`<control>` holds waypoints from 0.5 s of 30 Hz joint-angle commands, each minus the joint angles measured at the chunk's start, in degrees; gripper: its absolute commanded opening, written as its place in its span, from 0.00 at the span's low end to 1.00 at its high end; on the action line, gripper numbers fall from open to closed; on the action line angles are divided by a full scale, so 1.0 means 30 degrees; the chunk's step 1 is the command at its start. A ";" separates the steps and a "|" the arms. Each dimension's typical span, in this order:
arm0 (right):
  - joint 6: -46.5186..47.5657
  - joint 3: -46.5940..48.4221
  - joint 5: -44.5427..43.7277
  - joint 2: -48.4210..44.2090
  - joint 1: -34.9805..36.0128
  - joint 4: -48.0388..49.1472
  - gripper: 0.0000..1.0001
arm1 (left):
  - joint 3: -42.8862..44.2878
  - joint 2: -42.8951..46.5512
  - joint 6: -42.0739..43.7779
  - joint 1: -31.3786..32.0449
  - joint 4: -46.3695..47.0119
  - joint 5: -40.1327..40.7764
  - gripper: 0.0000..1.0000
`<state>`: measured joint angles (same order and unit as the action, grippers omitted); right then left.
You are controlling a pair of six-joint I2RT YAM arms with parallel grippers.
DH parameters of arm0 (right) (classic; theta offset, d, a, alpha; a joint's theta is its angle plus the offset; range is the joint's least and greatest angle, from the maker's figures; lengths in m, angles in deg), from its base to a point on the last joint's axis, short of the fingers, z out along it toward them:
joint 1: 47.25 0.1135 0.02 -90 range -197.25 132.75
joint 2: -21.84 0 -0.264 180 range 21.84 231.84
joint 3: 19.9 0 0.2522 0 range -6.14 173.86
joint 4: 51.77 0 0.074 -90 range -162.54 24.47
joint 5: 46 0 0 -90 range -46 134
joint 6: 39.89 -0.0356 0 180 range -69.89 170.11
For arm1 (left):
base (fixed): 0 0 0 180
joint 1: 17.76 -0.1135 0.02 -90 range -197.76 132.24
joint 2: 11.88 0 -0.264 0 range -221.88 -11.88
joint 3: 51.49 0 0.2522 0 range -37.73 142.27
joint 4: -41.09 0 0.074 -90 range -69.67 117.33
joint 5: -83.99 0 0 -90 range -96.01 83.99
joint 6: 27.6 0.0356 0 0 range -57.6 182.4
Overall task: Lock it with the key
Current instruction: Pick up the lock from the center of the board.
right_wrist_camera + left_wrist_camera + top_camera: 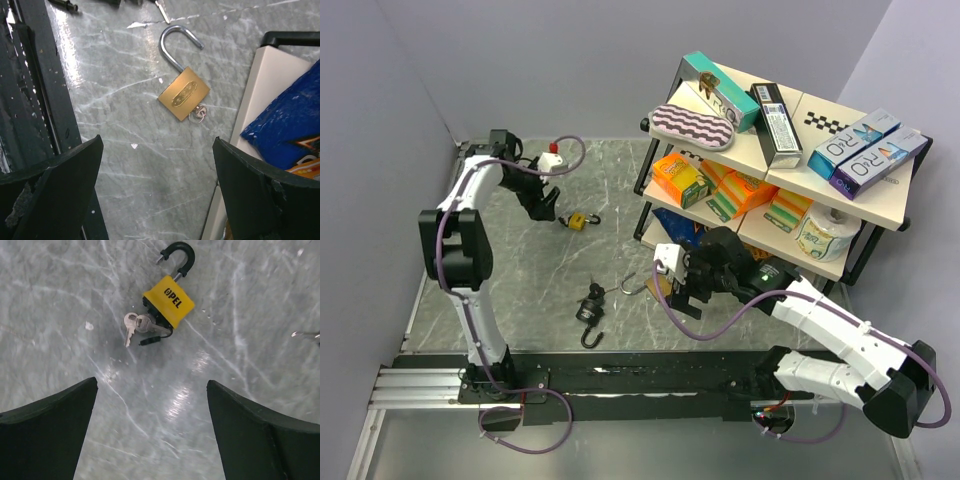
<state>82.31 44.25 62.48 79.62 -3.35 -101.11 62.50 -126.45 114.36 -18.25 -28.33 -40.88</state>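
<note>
A yellow padlock lies on the grey marble table with its black shackle swung open. Its keys hang at its bottom end. My left gripper hovers open just short of it, nothing between the fingers; in the top view this gripper is left of the yellow padlock. A brass padlock lies with its silver shackle open and a key in its base. My right gripper stands open above the table near it, holding nothing.
A black padlock lies on the table between the arms. A shelf rack with boxes and packets stands at the right; its lower board with a blue packet is close beside my right gripper. The black base rail runs on the other side.
</note>
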 commanded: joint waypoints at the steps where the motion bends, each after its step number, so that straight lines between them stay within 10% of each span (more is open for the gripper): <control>1: -0.0013 -0.0303 -0.0095 -0.0364 0.0103 0.0139 0.99 | 0.1485 -0.1009 0.4760 0.0983 -0.1869 -0.0070 0.96; 15: 0.0163 -0.0303 0.0110 0.0105 0.0103 -0.0037 0.99 | 0.1718 -0.3500 1.1416 0.2741 -0.1779 -0.0417 0.96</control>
<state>82.20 43.02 62.43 79.82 -3.35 -101.37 64.77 -134.16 141.60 -11.03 -32.59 -39.81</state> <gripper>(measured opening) 0.993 0.966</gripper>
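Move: The yellow lock lies roughly 6 cm to the right of the open left hand and 2 cm ahead, some 10 cm below it, with its bunch of keys at its near end, about 4 cm right of the hand and 2 cm ahead. The black lock is much nearer the base, some 19 cm back and 9 cm to the hand's right. From the right hand the yellow lock is about 28 cm ahead, 29 cm left and 15 cm down. The left hand heads down and to the right towards the yellow lock, about 5 cm each way, without touching it yet. As it sinks, the wrist swings some 30 degrees clockwise, bringing the fingers to point right and down; they stay wide open. ##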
